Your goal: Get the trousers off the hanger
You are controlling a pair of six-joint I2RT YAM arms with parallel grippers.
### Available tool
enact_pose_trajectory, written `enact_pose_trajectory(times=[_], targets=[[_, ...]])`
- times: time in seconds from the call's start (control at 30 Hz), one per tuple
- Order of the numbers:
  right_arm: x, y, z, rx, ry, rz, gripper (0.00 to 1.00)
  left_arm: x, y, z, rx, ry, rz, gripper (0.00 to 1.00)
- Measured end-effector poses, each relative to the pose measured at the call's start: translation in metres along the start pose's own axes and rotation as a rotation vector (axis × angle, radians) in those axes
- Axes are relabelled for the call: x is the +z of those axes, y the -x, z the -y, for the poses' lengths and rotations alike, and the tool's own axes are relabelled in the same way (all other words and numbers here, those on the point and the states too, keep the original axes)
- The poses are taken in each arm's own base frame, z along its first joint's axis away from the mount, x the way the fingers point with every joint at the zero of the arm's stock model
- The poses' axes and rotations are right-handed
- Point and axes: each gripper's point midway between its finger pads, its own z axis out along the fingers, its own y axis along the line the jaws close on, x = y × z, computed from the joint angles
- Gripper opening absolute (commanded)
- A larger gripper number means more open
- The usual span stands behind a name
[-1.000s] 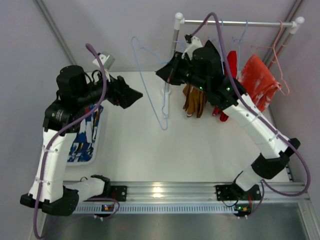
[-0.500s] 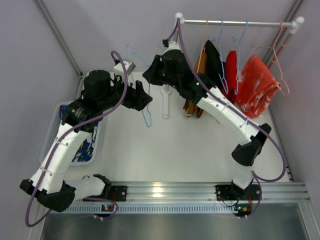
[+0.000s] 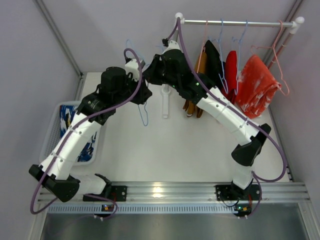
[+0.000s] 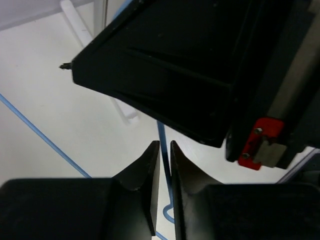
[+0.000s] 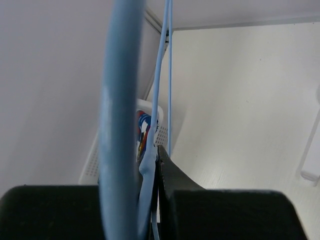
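An empty blue hanger [image 3: 144, 117] hangs in the air left of the rail. My right gripper [image 3: 152, 70] is shut on its upper wire [image 5: 150, 165]. My left gripper [image 3: 144, 97] has come in from the left. Its fingers [image 4: 150, 165] are almost together, and the hanger's lower wire [image 4: 162, 131] runs between them. The blue patterned trousers [image 3: 67, 117] lie in the white basket [image 3: 50, 137]. Tan-brown trousers [image 3: 192, 106], black trousers [image 3: 215, 55] and red trousers [image 3: 231, 65] hang from the rail [image 3: 240, 23].
An orange-red speckled garment [image 3: 257, 85] hangs at the rail's right end on a pink hanger. The rail's white stand [image 3: 166, 102] rises just right of both grippers. Walls close in on the left and the back. The basket sits at the table's left edge.
My right gripper carried the blue hanger leftwards, away from the rail, then held still. My left arm swung right to the hanger, and its jaws closed from wide to almost together round the wire.
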Motion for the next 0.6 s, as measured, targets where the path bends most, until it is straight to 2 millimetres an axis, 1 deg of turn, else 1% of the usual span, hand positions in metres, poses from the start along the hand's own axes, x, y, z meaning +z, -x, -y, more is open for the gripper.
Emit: enact_pose_trajectory(times=[0.07, 0.13, 0.17, 0.2, 0.23, 0.27, 0.3, 0.37, 0.43, 0.53, 0.6], targets=[[0.0, 0.0, 0.001, 0.0, -0.002, 0.0, 0.01, 0.001, 0.0, 0.006, -0.011, -0.02, -0.002, 0.0], [0.0, 0.001, 0.0, 0.002, 0.0, 0.003, 0.14, 0.0, 0.0, 0.007, -0.032, -0.021, -0.001, 0.0], [-0.001, 0.001, -0.002, 0.008, 0.009, 0.0, 0.3, 0.0, 0.001, 0.005, -0.043, -0.015, 0.003, 0.0], [-0.002, 0.0, -0.004, 0.013, 0.019, -0.004, 0.39, 0.0, 0.001, 0.004, -0.054, -0.013, 0.003, 0.0], [-0.004, 0.0, -0.006, 0.013, 0.034, -0.007, 0.57, 0.0, 0.001, 0.005, -0.065, -0.018, 0.003, 0.0], [-0.005, -0.002, -0.007, 0.018, 0.041, -0.013, 0.63, -0.001, 0.001, 0.006, -0.074, -0.025, 0.002, 0.0], [-0.006, -0.001, -0.003, 0.01, 0.034, -0.011, 0.69, -0.004, 0.0, 0.007, -0.085, -0.029, 0.004, 0.0], [-0.009, -0.001, -0.003, 0.004, 0.051, -0.017, 0.9, -0.011, 0.001, 0.011, -0.104, -0.045, 0.018, 0.0], [-0.014, -0.001, -0.003, -0.001, 0.067, -0.016, 0.99, -0.019, 0.004, 0.015, -0.117, -0.059, 0.034, 0.0], [-0.027, -0.009, -0.005, -0.018, 0.11, -0.049, 0.99, -0.027, 0.013, 0.02, -0.129, -0.086, 0.069, 0.0], [-0.038, -0.012, -0.006, -0.032, 0.144, -0.057, 0.99, -0.03, 0.014, 0.022, -0.136, -0.101, 0.074, 0.0]])
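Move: Right at the left hand's fingertips, hardly 1 cm from its hand point, runs the blue hanger wire near the neck. From the left hand, the basket lies about 37 cm left, 3 cm back and 30 cm below; the brown trousers hang some 15 cm ahead, 18 cm right and slightly lower. For the right hand, which still pinches the hanger, that stretch of wire is roughly 3 cm back, level sideways and 4 cm lower. Closing on the hanger wire, the left hand pinches it shut before the right fingers spread wide and let go. The right hand then draws back about 4 cm and a little to its right, off the hanger, turning some 10 degrees counter-clockwise, while the left, keeping its pinch, carries the hanger up and back about 3 cm each, rolling its left side down roughly 10 degrees. ##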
